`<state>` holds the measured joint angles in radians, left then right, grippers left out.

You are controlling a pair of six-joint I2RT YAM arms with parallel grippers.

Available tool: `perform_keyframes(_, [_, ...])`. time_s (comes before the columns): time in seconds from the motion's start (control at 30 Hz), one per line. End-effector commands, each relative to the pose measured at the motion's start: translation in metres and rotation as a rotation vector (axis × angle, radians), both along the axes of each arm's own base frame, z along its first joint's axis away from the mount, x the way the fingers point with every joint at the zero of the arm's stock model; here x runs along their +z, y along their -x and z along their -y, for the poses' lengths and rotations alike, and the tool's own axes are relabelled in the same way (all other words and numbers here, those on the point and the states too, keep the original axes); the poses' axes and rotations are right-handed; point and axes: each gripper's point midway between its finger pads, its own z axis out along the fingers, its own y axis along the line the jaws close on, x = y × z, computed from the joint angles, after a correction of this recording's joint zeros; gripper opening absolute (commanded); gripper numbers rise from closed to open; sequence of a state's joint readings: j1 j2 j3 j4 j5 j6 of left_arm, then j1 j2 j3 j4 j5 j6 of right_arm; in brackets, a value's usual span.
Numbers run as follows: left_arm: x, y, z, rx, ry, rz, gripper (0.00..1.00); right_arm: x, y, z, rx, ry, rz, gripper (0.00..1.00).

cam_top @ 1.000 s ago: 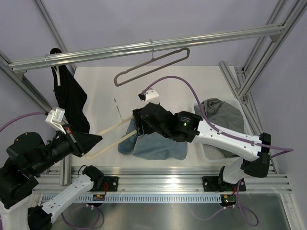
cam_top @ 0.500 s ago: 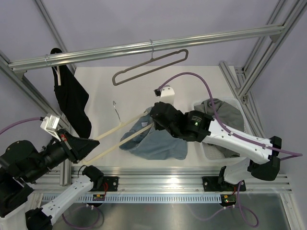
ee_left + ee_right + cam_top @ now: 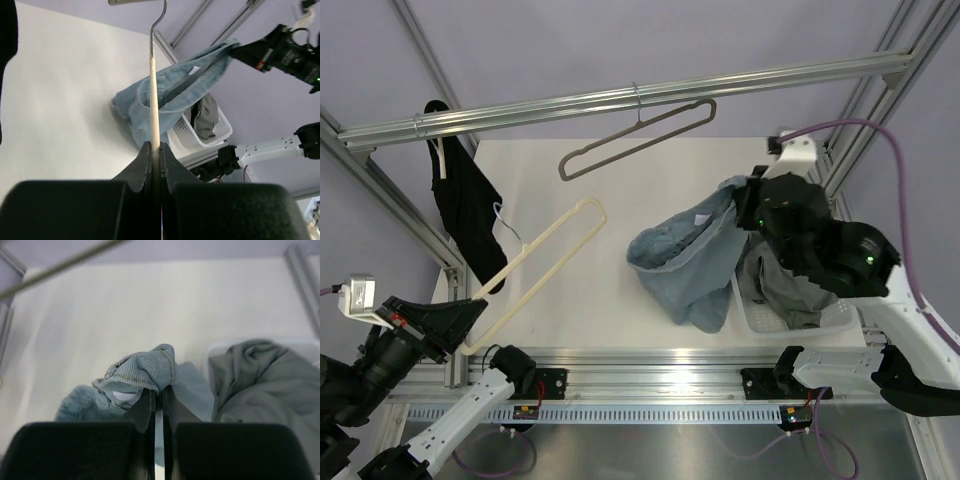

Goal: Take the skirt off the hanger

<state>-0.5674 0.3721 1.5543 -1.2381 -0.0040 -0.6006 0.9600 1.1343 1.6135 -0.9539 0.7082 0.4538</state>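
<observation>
The grey-taupe hanger (image 3: 640, 135) hangs bare by its hook on the overhead rail (image 3: 520, 108). Crumpled grey fabric lies in the white basket (image 3: 760, 322) at the right, and shows in the right wrist view (image 3: 265, 380) too. My right gripper (image 3: 752, 205) is shut on the waistband of the light blue denim skirt (image 3: 685, 260), held up beside the basket (image 3: 157, 389). My left gripper (image 3: 156, 145) is shut on a pale cream hanger (image 3: 535, 255), which is bare and slants up from the near left.
A black garment (image 3: 470, 215) hangs from a cream hanger on the left end of the overhead rail. Aluminium frame posts stand at the back right (image 3: 840, 160) and along the left. The skirt's lower end rests on the white table (image 3: 590, 190).
My right gripper shut on the skirt and carried them right, off the cream hanger, to the basket. My left arm drew back to the near left with the cream hanger.
</observation>
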Motion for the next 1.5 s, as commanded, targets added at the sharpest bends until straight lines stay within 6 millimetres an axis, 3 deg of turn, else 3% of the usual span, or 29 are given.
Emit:
perform_keyframes(0.0, [0.018,-0.017,0.004,0.036,0.053,0.055,0.0,0.093,-0.002,0.069,-0.19,0.002,0.231,0.0])
perform_keyframes(0.03, [0.017,-0.018,0.007,0.029,0.053,0.051,0.0,0.104,-0.002,0.079,-0.207,0.049,0.257,0.0])
perform_keyframes(0.1, [0.014,-0.021,0.011,0.018,0.053,0.049,0.0,0.148,0.005,0.112,-0.288,0.038,0.344,0.0])
perform_keyframes(0.13, [0.012,-0.024,0.012,0.016,0.049,0.043,0.0,0.148,0.002,0.115,-0.304,0.071,0.345,0.0])
perform_keyframes(0.17, [0.011,-0.025,0.015,0.009,0.046,0.041,0.0,0.167,0.007,0.125,-0.319,0.041,0.382,0.0])
perform_keyframes(0.37, [0.006,-0.037,0.023,0.002,0.023,0.024,0.0,0.217,0.006,0.156,-0.416,0.087,0.473,0.0])
perform_keyframes(0.5, [-0.002,-0.043,0.033,-0.028,0.014,0.003,0.0,0.235,-0.001,0.161,-0.445,0.111,0.504,0.0])
perform_keyframes(0.63, [-0.007,-0.045,0.034,-0.026,-0.001,-0.006,0.0,0.227,-0.014,0.165,-0.468,0.128,0.484,0.0])
perform_keyframes(0.67, [-0.008,-0.045,0.032,-0.015,-0.007,-0.008,0.0,0.214,-0.024,0.163,-0.45,0.144,0.453,0.0])
perform_keyframes(0.7, [-0.009,-0.044,0.031,-0.014,-0.011,-0.006,0.0,0.209,-0.021,0.166,-0.444,0.129,0.45,0.0])
perform_keyframes(0.73, [-0.01,-0.045,0.031,-0.011,-0.015,-0.009,0.0,0.183,-0.037,0.155,-0.415,0.14,0.392,0.0])
perform_keyframes(0.8, [-0.012,-0.045,0.03,-0.01,-0.023,-0.012,0.0,0.165,-0.033,0.161,-0.432,0.09,0.366,0.0])
perform_keyframes(0.83, [-0.012,-0.045,0.03,-0.011,-0.024,-0.015,0.0,0.123,-0.046,0.153,-0.411,0.137,0.278,0.0])
perform_keyframes(0.9, [-0.013,-0.045,0.031,-0.014,-0.023,-0.016,0.0,0.097,-0.039,0.155,-0.424,0.079,0.252,0.0])
perform_keyframes(0.93, [-0.013,-0.044,0.031,-0.016,-0.02,-0.012,0.0,0.048,-0.048,0.148,-0.406,0.123,0.158,0.0])
perform_keyframes(1.0, [-0.014,-0.045,0.033,-0.022,-0.021,-0.011,0.0,0.019,-0.045,0.144,-0.395,0.073,0.129,0.0])
perform_keyframes(1.03, [-0.014,-0.046,0.033,-0.023,-0.023,-0.012,0.0,-0.015,-0.048,0.142,-0.39,0.1,0.061,0.0])
perform_keyframes(1.13, [-0.014,-0.047,0.037,-0.036,-0.023,-0.017,0.0,-0.043,-0.049,0.136,-0.362,0.057,-0.002,0.0])
perform_keyframes(1.23, [-0.012,-0.047,0.039,-0.046,-0.013,-0.016,0.0,-0.043,-0.051,0.14,-0.381,0.022,-0.004,0.0])
perform_keyframes(1.3, [-0.01,-0.045,0.04,-0.056,0.0,-0.01,0.0,-0.053,-0.051,0.142,-0.406,0.011,-0.042,0.0])
perform_keyframes(1.37, [-0.012,-0.043,0.04,-0.06,0.004,-0.009,0.0,-0.078,-0.048,0.15,-0.451,0.026,-0.121,0.0])
perform_keyframes(1.47, [-0.016,-0.045,0.043,-0.067,-0.007,-0.015,0.0,-0.139,-0.046,0.164,-0.537,0.033,-0.298,0.0])
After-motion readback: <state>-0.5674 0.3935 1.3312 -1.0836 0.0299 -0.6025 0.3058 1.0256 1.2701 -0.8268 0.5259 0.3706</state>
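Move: The right hand already holds the denim skirt up off the table. The white basket with the grey skirt in it lies about 18 cm to that hand's right, roughly level with it fore and aft and some 31 cm below; the empty grey hanger hangs some 14 cm ahead and 22 cm to its left, near hand height. From the left hand, which holds the bare wooden hanger, the basket is about 22 cm ahead, 66 cm right and 34 cm below. Still pinching the denim skirt, the right hand swings it up about 22 cm and some 16 cm right, tipping its fingers upward, then plunges about 30 cm down over the white basket with a little forward reach, the fingers tipping down again and the hand turned clockwise. It keeps its grip. The left hand, gripping the wooden hanger, eases forward, right and slightly down. ##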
